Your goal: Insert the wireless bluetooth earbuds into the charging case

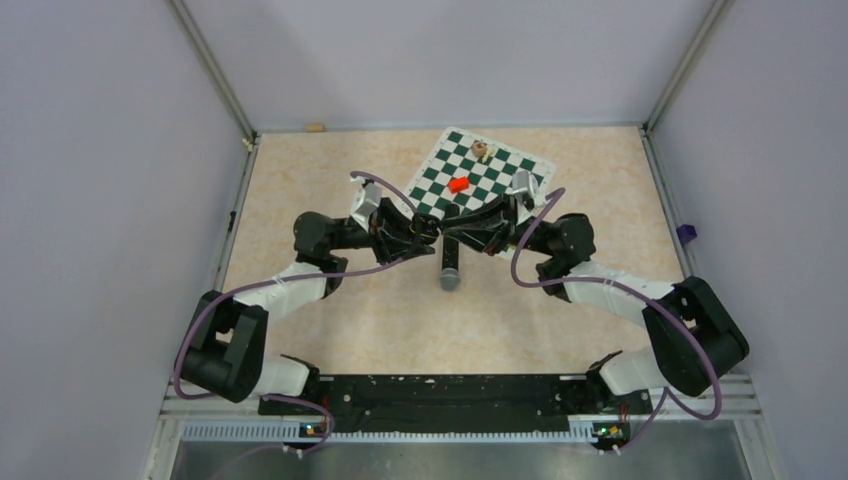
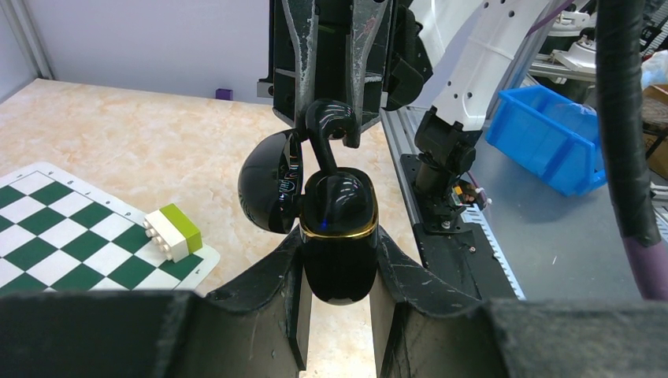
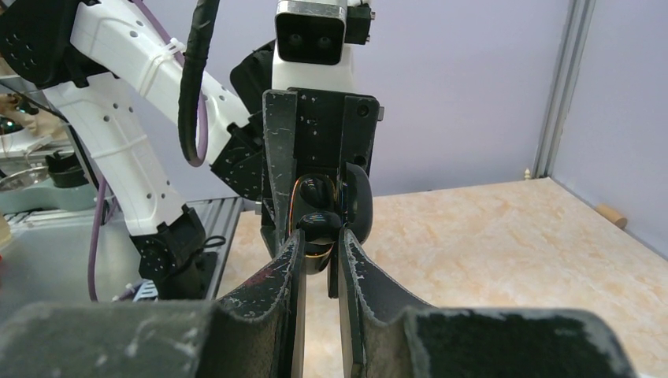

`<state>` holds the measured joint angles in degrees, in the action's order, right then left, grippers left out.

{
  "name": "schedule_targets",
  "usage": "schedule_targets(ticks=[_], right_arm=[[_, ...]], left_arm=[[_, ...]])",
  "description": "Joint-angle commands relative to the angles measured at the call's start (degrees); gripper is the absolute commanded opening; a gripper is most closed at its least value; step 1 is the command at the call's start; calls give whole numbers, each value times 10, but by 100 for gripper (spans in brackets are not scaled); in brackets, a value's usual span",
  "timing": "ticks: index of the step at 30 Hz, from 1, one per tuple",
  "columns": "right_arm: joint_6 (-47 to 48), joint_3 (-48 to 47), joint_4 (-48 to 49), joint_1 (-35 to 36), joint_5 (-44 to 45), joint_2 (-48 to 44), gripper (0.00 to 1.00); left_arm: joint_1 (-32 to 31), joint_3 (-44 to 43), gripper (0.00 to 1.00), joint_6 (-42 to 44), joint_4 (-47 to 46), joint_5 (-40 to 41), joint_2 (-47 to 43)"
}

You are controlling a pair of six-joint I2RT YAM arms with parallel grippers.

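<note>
My left gripper [image 2: 339, 238] is shut on the charging case [image 2: 339, 260], a glossy black shell with a gold rim. Its lid [image 2: 268, 185] hangs open to the left. Right above it, a black earbud [image 2: 321, 153] points its stem down into the case mouth. My right gripper [image 3: 319, 236] is shut on that earbud [image 3: 318, 223], with the case [image 3: 313, 191] just beyond the fingertips. In the top view both grippers meet over the table's middle, left [image 1: 425, 228] and right [image 1: 452, 230]. No other earbuds show.
A green-and-white chessboard mat [image 1: 500, 165] lies behind the grippers with a red piece [image 1: 459, 184] and a small brown piece [image 1: 481, 150] on it. A yellow-green and white block [image 2: 173, 231] sits on its corner. A microphone [image 1: 450, 270] lies just in front of the grippers.
</note>
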<state>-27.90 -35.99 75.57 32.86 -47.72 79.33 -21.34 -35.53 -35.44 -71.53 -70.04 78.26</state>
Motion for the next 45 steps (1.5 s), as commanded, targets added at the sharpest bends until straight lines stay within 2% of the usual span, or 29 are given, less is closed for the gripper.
schedule_targets(ticks=[1,7,19,26,29,36,45], right_arm=[[28,-9,-38,17,-24,9,4],[29,-12,-43,16,-29,7,18],[23,-16,-40,16,-38,3,35],[25,-26,-47,15,-57,-9,39],[46,-36,-82,-2,-63,-25,39],[117,-67,-224,-21,-8,-49,39],[118,-76,-234,-6,-11,-39,39]], left_arm=[[-3,-5,0,9,-31,10,-22],[-3,-5,0,8,-31,10,-22],[-3,-7,0,6,-32,9,-22],[-3,-7,0,4,-32,8,-23],[-3,-8,0,3,-31,8,-23],[-3,-9,0,2,-30,9,-23],[-3,-9,0,3,-28,8,-26]])
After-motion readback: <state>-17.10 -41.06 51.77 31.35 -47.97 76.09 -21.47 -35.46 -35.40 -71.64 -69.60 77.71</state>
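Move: The right fingers still pinch the black earbud at the mouth of the open black charging case, whose middle is some 3 cm to their left and level with them. The left fingers hold that case, its middle about 1 cm to the left hand's right, mouth turned to the right hand. From the right hand the green-and-white block lies roughly 8 cm ahead, 16 cm right and 19 cm below; the black tube is about 8 cm ahead, 2 cm right, 20 cm below. Keep the left gripper still, holding the charging case. Open the right fingers to let go of the earbud at the case mouth and sink about 2 cm, then shift that hand some 3 cm forward across the mouth, dipping its fingertips about 10 degrees on the way; finish with the fingers apart and the rear one close beside the earbud. ##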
